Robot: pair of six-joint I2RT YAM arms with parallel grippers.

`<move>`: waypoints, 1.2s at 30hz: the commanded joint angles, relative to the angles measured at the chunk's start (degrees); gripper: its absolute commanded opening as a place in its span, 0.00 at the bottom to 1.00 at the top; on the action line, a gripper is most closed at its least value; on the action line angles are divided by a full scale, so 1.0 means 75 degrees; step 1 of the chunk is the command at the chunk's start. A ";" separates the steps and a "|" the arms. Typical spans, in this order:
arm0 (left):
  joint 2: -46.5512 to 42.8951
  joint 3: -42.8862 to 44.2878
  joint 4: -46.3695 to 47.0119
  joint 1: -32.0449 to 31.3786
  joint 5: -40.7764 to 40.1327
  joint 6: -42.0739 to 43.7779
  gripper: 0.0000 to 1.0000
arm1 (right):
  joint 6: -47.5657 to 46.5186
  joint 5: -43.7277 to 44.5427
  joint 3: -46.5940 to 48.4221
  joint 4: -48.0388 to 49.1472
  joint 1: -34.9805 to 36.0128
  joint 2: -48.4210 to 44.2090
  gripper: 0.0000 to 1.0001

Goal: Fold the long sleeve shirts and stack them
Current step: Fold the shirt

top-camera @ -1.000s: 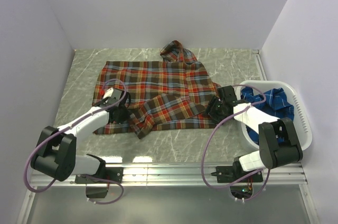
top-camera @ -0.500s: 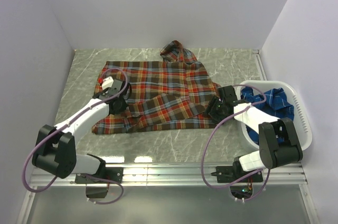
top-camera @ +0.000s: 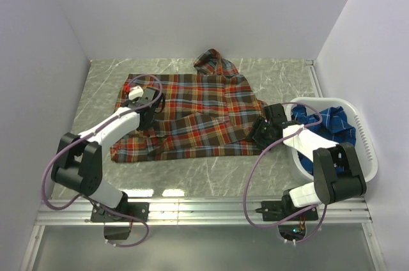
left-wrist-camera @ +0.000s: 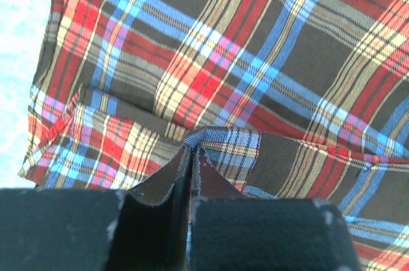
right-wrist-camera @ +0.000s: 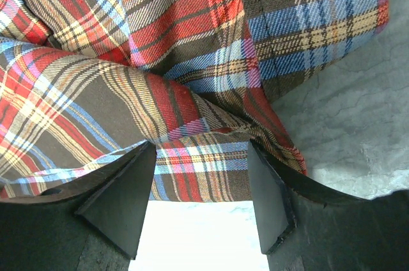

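Note:
The red-orange plaid long sleeve shirt lies spread across the middle of the table, its collar end toward the right. My left gripper hovers over the shirt's left part, shut on a pinched fold of that fabric; the jaws meet with cloth between them. My right gripper rests at the shirt's right edge, open, with the fabric lying between its fingertips. The blue plaid shirt sits crumpled in the basket.
A white plastic basket stands at the right, close behind my right arm. White walls close in the table on the left, back and right. Bare marbled tabletop shows in front of the shirt.
My left gripper has moved back and slightly left over the shirt, drawing the pinched fabric with it; the front-left flap now lies flatter. The right arm has not moved.

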 commanded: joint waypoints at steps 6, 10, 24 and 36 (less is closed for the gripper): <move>0.0709 0.0818 -0.0370 -0.0017 -0.0661 0.0405 0.10 | -0.0173 0.0377 -0.0161 -0.0185 -0.0081 -0.0176 0.67; 0.1014 0.1029 -0.0558 -0.0029 -0.0756 0.0476 0.13 | -0.0208 0.0412 -0.0162 -0.0243 -0.0092 -0.0211 0.67; 0.0231 0.1546 -0.1285 -0.0029 -0.1296 0.0219 0.86 | -0.0993 -0.0325 0.0131 -0.0093 -0.0010 -0.2130 0.67; -0.1634 -0.1662 0.1175 0.1165 0.1398 -0.1293 0.83 | -0.0337 -0.1744 0.0517 0.1772 0.0388 -0.0836 0.61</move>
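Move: The left gripper still pinches the sleeve's cuff; its laying spot on the shirt is about 1 cm ahead, 1 cm right and 4 cm below. The shirt's near-left corner is roughly 9 cm left and 10 cm back of that hand. From the open right gripper, low at the shirt's right edge, the middle of the folded sleeve lies some 15 cm left and 1 cm ahead; the near-right corner is about 4 cm right and 3 cm back. Ease the left gripper forward and down about 1.5 cm with the cuff, open wide to let it go, lift some 7 cm clear, then draw back and left while sinking again. Once the left opens, raise the open right gripper about 9 cm off the cloth at the shirt's right edge, tilting its fingers up some 20 degrees and swinging left over the shirt. ##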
